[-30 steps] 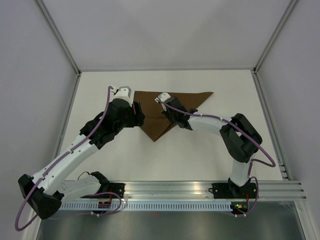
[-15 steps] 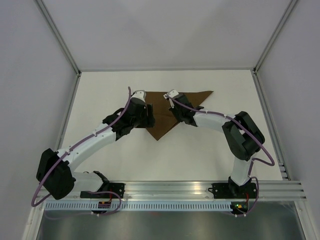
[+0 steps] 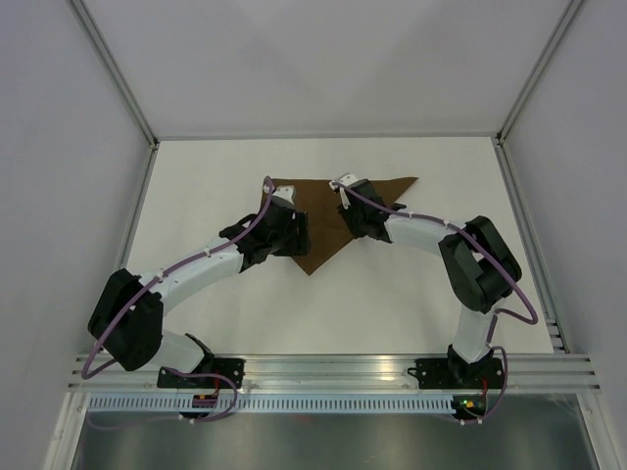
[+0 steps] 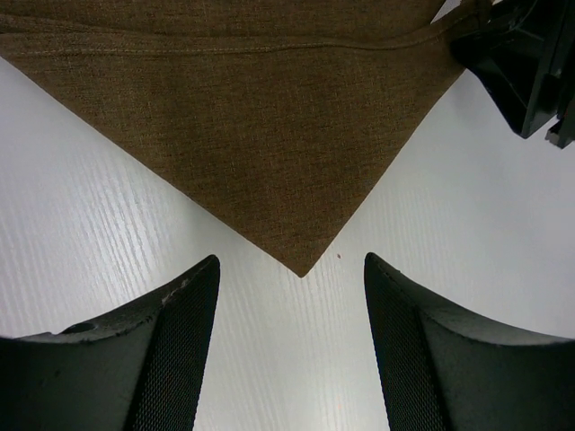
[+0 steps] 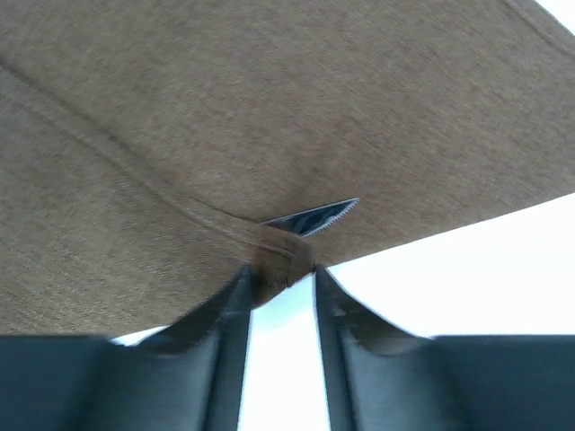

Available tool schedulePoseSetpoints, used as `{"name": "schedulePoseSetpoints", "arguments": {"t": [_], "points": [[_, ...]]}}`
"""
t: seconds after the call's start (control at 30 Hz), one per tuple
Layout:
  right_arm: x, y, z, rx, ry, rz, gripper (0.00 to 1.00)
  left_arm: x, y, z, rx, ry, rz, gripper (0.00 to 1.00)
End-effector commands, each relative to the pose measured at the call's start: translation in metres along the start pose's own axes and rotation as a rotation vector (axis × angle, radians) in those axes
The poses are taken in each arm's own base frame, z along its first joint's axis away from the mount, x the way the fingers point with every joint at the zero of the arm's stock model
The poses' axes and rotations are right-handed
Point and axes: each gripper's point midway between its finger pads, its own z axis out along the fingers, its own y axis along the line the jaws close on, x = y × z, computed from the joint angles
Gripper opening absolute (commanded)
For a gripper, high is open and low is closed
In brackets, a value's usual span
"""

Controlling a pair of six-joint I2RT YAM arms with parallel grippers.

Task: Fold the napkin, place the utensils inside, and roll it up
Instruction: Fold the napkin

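Note:
The dark brown napkin [image 3: 328, 230] lies as a folded triangle on the white table, one point toward the arms. My left gripper [image 3: 289, 230] hovers over its left part. In the left wrist view the gripper [image 4: 292, 269] is open, with one corner of the napkin [image 4: 269, 135] pointing into the gap between the fingers. My right gripper [image 3: 353, 208] is over the napkin's upper middle. In the right wrist view the gripper [image 5: 281, 274] is opening around a folded edge of the napkin [image 5: 269, 108]. A serrated knife tip [image 5: 314, 217] peeks out beside that fold. Other utensils are hidden.
The white table [image 3: 411, 294] is boxed in by grey walls with metal frame posts [image 3: 113, 73]. An aluminium rail [image 3: 333, 370] carrying both arm bases runs along the near edge. The right arm's black gripper body [image 4: 526, 63] shows at the top right of the left wrist view.
My left arm has swung right and now sits over the napkin's left part. My right gripper has moved right along the napkin's upper part.

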Motion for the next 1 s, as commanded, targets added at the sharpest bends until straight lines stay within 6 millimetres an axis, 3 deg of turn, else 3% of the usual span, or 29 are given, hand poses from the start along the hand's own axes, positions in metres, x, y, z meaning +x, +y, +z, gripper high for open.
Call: {"name": "schedulePoseSetpoints", "arguments": {"t": [0.0, 0.23, 0.27, 0.33, 0.37, 0.43, 0.47, 0.53, 0.57, 0.63, 0.87, 0.97], "points": [[-0.022, -0.016, -0.005, 0.010, -0.028, 0.042, 0.42, -0.002, -0.011, 0.006, 0.046, -0.017, -0.039, 0.70], [-0.039, -0.055, -0.012, 0.013, -0.032, 0.147, 0.54, -0.002, -0.016, 0.009, 0.070, -0.013, -0.036, 0.69], [-0.044, -0.070, -0.012, 0.022, -0.039, 0.189, 0.55, -0.002, -0.017, 0.009, 0.076, -0.014, -0.037, 0.69], [-0.043, -0.082, -0.013, -0.006, -0.029, 0.231, 0.56, -0.003, -0.019, 0.009, 0.082, -0.015, -0.036, 0.69], [-0.044, -0.102, -0.012, 0.007, -0.032, 0.296, 0.57, -0.002, -0.020, 0.009, 0.088, -0.013, -0.037, 0.69], [-0.049, -0.115, -0.012, -0.034, -0.037, 0.370, 0.57, -0.003, -0.020, 0.009, 0.091, -0.015, -0.036, 0.69], [-0.041, -0.133, -0.007, -0.027, -0.022, 0.421, 0.58, -0.003, -0.021, 0.009, 0.095, -0.014, -0.034, 0.69], [-0.040, -0.143, -0.005, -0.073, -0.016, 0.499, 0.58, -0.004, -0.023, 0.008, 0.101, -0.018, -0.033, 0.69], [-0.038, -0.158, 0.000, -0.075, -0.016, 0.540, 0.56, -0.003, -0.023, 0.008, 0.105, -0.018, -0.035, 0.69], [-0.045, -0.167, 0.002, -0.118, -0.022, 0.591, 0.55, -0.004, -0.023, 0.008, 0.107, -0.018, -0.033, 0.69], [-0.016, -0.181, 0.036, -0.162, 0.048, 0.736, 0.57, -0.004, -0.024, 0.007, 0.114, -0.021, -0.032, 0.69], [-0.014, -0.183, 0.045, -0.192, 0.040, 0.796, 0.57, -0.003, -0.024, 0.006, 0.115, -0.021, -0.028, 0.69]]}}
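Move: The napkin's far-right corner, open cloth, lies about 16 cm ahead and 18 cm right of the right hand, about 2 cm lower. The folded-over napkin tip sits right at its loosened fingers, and the knife's blade tip peeks out some 3 cm ahead and 1 cm right of that hand. From the left hand, the far-right corner is roughly 20 cm ahead, 31 cm right and 7 cm down. Opening wider, the right hand arcs up and down, some 20 cm right and forward, towards the far-right corner. ##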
